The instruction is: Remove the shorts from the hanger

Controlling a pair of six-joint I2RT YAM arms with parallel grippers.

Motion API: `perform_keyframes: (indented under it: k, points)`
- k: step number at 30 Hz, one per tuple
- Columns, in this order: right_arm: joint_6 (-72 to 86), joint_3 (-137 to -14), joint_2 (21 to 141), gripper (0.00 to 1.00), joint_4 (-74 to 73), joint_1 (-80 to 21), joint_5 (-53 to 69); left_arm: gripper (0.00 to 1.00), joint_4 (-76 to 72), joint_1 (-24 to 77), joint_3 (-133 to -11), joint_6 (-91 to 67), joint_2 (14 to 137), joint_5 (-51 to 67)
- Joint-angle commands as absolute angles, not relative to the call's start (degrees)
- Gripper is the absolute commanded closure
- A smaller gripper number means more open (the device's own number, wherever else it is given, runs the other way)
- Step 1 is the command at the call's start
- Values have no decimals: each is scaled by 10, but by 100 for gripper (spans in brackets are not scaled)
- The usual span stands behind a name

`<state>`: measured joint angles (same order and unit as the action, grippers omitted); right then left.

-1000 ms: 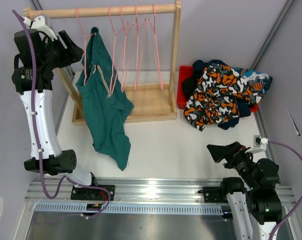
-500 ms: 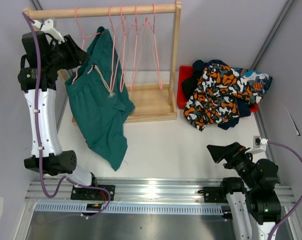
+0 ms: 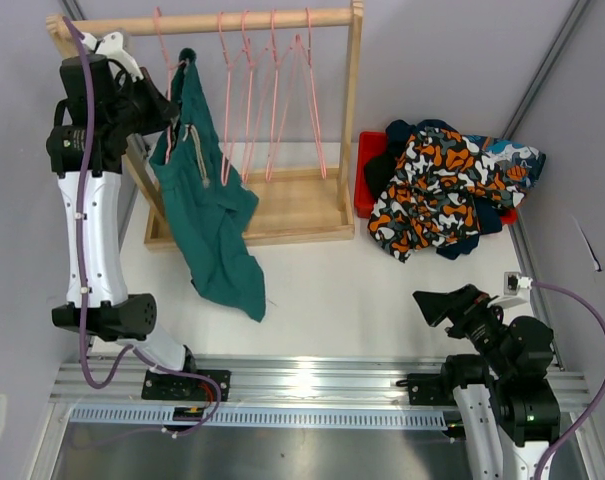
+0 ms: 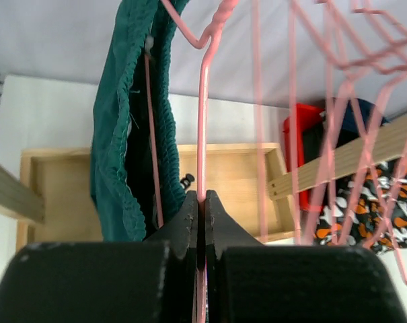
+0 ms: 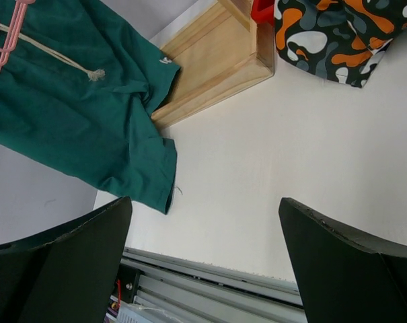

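Observation:
The teal-green shorts [image 3: 210, 215] hang from a pink hanger [image 3: 163, 45] at the left end of the wooden rack's rail [image 3: 207, 21], their legs trailing down to the table. My left gripper [image 3: 165, 108] is up beside them, shut on the hanger's thin pink wire [image 4: 204, 121], which runs straight into the pinched fingers [image 4: 201, 196]. The shorts' gathered waistband [image 4: 116, 161] is just beside that wire. My right gripper [image 3: 437, 301] rests low at the front right, open and holding nothing [image 5: 203, 208]. The shorts' hem [image 5: 89, 128] shows in its view.
Several bare pink hangers [image 3: 272, 90] hang further right on the rail. The rack's wooden base [image 3: 297, 205] lies under them. A red bin [image 3: 366, 175] at the right holds a heap of patterned and dark shorts [image 3: 437, 185]. A metal rail [image 3: 312, 385] runs along the near edge.
My left gripper has moved right and closed onto the hanger wire. The teal-green shorts swung left, then back, and now hang narrower.

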<state>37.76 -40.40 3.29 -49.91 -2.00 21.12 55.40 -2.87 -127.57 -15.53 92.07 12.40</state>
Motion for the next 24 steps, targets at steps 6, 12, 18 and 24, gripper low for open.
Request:
perform_keyframes:
  k: [6, 12, 18, 24]
  points:
    - [379, -403, 30, 1, -468, -18, 221, 100, 462, -6, -1292, -153, 809, 218]
    - [379, -422, 40, 0, -450, -18, 224, 100, 436, -5, -1189, -145, 674, 252]
    - [374, -441, 60, 0, -414, -18, 243, 100, 419, 18, -1015, -130, 525, 254]
    - [369, -482, 130, 1, -333, -18, 303, 100, 375, 31, -768, -155, 338, 288]
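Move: The left hand already grips the green shorts' hanger, its hook at the rail about 10 cm ahead and 15 above; clear space in front of the rack lies some 25 cm back and 6 right. The shorts' middle is about 4 cm ahead, 7 right and 17 below; the empty hangers are roughly 10 ahead, 18 right, level. From the right hand, the shorts are about 28 ahead, 43 left, 4 above. Left hand keeps the hanger pinched, arcing up, back about 25 cm, then down from the rail; right rises. ##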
